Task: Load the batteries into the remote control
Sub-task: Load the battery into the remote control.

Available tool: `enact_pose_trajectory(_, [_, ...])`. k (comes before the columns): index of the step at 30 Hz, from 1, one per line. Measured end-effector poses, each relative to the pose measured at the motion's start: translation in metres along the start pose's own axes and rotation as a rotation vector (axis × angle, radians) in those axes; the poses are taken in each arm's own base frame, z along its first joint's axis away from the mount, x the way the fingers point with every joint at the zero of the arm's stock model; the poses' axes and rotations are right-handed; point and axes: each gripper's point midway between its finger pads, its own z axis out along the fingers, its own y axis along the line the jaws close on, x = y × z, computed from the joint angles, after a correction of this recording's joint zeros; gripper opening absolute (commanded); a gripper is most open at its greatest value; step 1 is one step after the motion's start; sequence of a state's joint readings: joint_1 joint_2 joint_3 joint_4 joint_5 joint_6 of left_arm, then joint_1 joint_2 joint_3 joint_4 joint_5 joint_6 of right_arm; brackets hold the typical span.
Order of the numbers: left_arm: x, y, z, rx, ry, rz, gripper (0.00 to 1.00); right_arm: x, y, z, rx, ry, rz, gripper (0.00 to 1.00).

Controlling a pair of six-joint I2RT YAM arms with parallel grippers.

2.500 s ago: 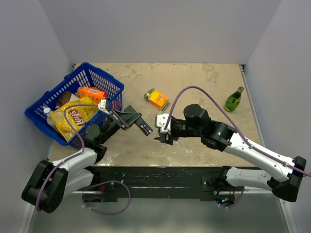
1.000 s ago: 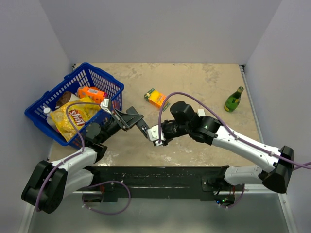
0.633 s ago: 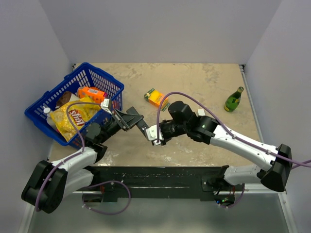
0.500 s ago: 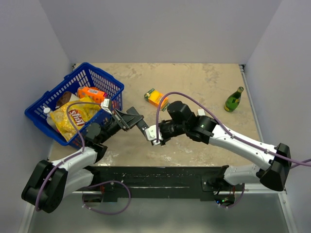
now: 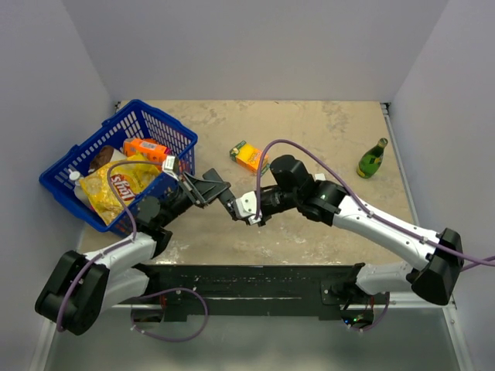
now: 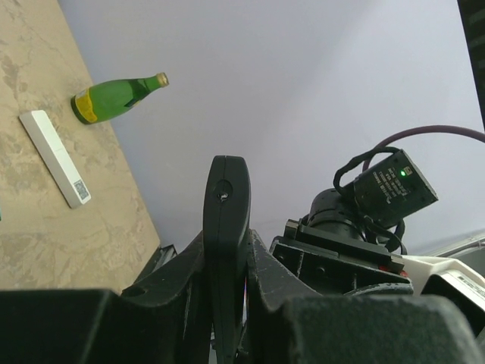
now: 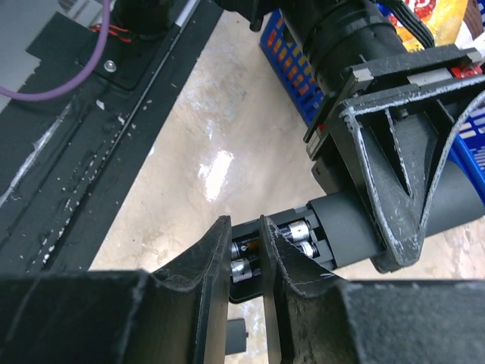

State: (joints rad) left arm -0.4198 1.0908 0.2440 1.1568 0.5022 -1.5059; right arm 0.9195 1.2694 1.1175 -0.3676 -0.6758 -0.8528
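My left gripper (image 5: 210, 189) is shut on the black remote control (image 5: 227, 202), holding it off the table with its free end pointing at the right arm. In the left wrist view the remote (image 6: 226, 220) stands edge-on between the fingers. The remote's (image 7: 356, 224) battery bay is open, and the batteries (image 7: 295, 231) lie side by side inside it. My right gripper (image 7: 244, 227) has its fingertips at that bay, jaws a narrow gap apart, with the batteries showing through the gap. A small black cover (image 7: 236, 339) lies on the table below.
A blue basket (image 5: 93, 151) holding a chips bag (image 5: 124, 189) stands at the left, just behind the left arm. An orange box (image 5: 251, 158) lies mid-table, and a green bottle (image 5: 373, 158) at the far right. A white bar (image 6: 54, 155) lies on the table.
My right gripper has moved left onto the end of the remote, and its jaws have narrowed. The left arm and the remote have held still.
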Motion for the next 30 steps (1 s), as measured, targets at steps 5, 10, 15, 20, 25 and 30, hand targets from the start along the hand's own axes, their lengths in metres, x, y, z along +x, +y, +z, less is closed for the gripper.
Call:
enact_pose_trajectory(5, [0.004, 0.001, 0.002, 0.004, 0.013, -0.024, 0.0, 0.0, 0.0, 0.003, -0.02, -0.03, 0.009, 0.24])
enact_pose_trajectory(10, [0.015, -0.003, 0.002, 0.016, 0.056, -0.034, 0.0, -0.002, -0.013, 0.006, -0.001, -0.072, 0.004, 0.25])
enact_pose_trajectory(15, [0.012, -0.009, 0.006, 0.027, 0.055, -0.022, 0.0, -0.006, -0.016, 0.003, 0.002, -0.108, 0.028, 0.3])
enact_pose_trajectory(20, [0.01, -0.007, 0.009, 0.0, 0.054, 0.018, 0.0, -0.01, -0.014, 0.0, -0.004, -0.121, 0.096, 0.5])
enact_pose_trajectory(25, [0.01, -0.008, 0.015, -0.026, 0.069, 0.129, 0.0, -0.022, -0.025, -0.02, 0.092, -0.128, 0.165, 0.65])
enact_pose_trajectory(30, [0.009, -0.002, 0.019, -0.066, 0.085, 0.231, 0.0, -0.056, -0.038, -0.056, 0.246, -0.199, 0.248, 0.71])
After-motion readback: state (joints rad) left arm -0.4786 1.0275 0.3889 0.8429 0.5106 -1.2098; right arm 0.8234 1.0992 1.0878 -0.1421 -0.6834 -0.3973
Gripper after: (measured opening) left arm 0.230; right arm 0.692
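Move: The left hand already holds the remote control. Its open battery compartment sits about 6 cm back and 3 cm right of that hand, 2 cm lower, and right at the right fingertips, roughly 1 cm left of and 1 cm below the hand point. From the right hand, on the table some 21 cm down, the battery cover lies about 7 cm ahead and 6 right, the green batteries 12 ahead and 14 right, the orange box 29 ahead and 3 right. Keep the right fingertips at the batteries in the compartment, nudging forward and left by about 1 cm, then spread the fingers wide and pull away from the remote, up about 8 cm and somewhat right, the fingertips tipping up and the wrist swinging clockwise. Keep the left grip shut on the remote, easing it some 2 cm right and rolling it roughly 15 degrees. ##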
